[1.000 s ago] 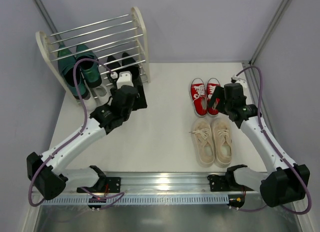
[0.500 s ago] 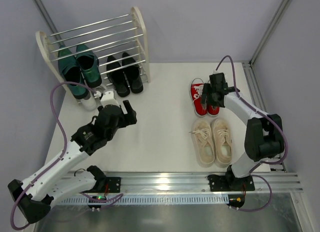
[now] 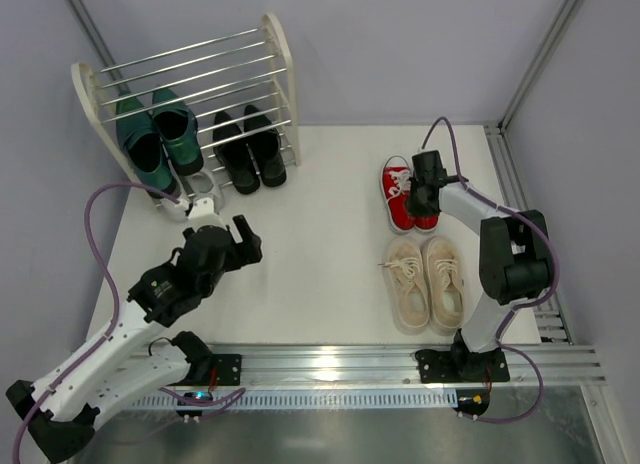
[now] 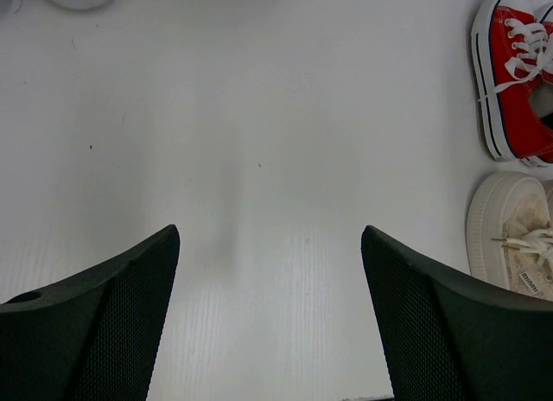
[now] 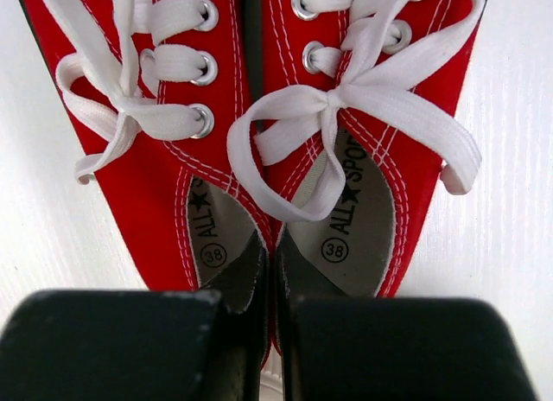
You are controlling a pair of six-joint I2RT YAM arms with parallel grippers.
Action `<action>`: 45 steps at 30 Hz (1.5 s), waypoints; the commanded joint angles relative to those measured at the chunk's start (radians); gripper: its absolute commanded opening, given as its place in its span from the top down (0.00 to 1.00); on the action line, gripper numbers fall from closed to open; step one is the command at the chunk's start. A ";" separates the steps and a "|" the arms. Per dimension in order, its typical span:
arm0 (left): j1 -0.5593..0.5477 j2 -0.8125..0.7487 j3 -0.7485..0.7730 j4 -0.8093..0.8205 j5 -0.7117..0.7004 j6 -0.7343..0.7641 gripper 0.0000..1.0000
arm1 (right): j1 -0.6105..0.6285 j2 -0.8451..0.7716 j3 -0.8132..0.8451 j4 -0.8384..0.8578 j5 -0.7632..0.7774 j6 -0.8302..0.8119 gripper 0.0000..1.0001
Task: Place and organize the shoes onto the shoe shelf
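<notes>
The red sneakers [image 3: 400, 192] stand side by side on the table at the right. My right gripper [image 3: 421, 198] is down at their heel ends. In the right wrist view it [image 5: 272, 256] has one finger inside each shoe, shut on the two touching inner walls of the red sneakers [image 5: 138, 189]. The beige sneakers [image 3: 428, 282] lie just in front of them. My left gripper [image 3: 240, 242] hangs open over bare table, nothing between its fingers [image 4: 270, 237]. The shoe shelf [image 3: 280, 54] at the back left holds the green loafers [image 3: 155, 134] and the black dress shoes [image 3: 250, 149].
A white sneaker [image 3: 190, 199] shows at the foot of the shelf, close to my left arm. The left wrist view catches the red sneaker [image 4: 518, 90] and the beige toe [image 4: 510, 228] at its right edge. Grey walls enclose the table.
My right gripper dropped onto the red sneakers and went from open to shut on their inner walls. My left arm pulled back from the shelf toward the near left, still open.
</notes>
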 commanded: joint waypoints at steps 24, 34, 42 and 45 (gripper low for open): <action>-0.004 -0.180 -0.023 -0.205 -0.207 -0.064 0.17 | 0.689 -0.196 0.087 0.036 0.021 0.124 0.96; -0.004 -0.158 -0.083 -0.149 -0.155 -0.102 0.18 | 0.829 -0.135 -0.058 0.157 0.027 0.139 0.89; -0.006 -0.128 -0.097 -0.119 -0.140 -0.104 0.19 | 0.835 -0.142 -0.105 0.152 0.254 0.270 0.33; -0.006 -0.119 -0.100 -0.113 -0.134 -0.101 0.19 | 0.835 -0.115 -0.125 0.212 0.279 0.308 0.33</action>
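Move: The right hand already pinches the red sneakers between the pair, their middle about 4 cm ahead of it. The bare table they are bound for is some 12 cm back and 25 cm to its left, 5 cm below. The beige shoes lie about 19 cm back and 3 cm to the right; the black loafers on the shelf are roughly 16 cm ahead and 43 cm left. From the left hand, that bare spot is around 5 cm ahead, 18 cm right and 21 cm down. The right hand keeps its pinch on the inner sides of the red sneakers and lifts them about 11 cm while swinging left, then curves back and down past the beige shoes to the bare table between the arms, ending some 26 cm left and 16 cm back, with the wrist turned nearly 40 degrees counter-clockwise on the way. Once low, its fingers open to about two thirds and let the pair go, the hand staying just over the shoe openings, easing slightly forward and turning a little back clockwise, while the empty, open left hand edges left and down, away from the landing spot. ##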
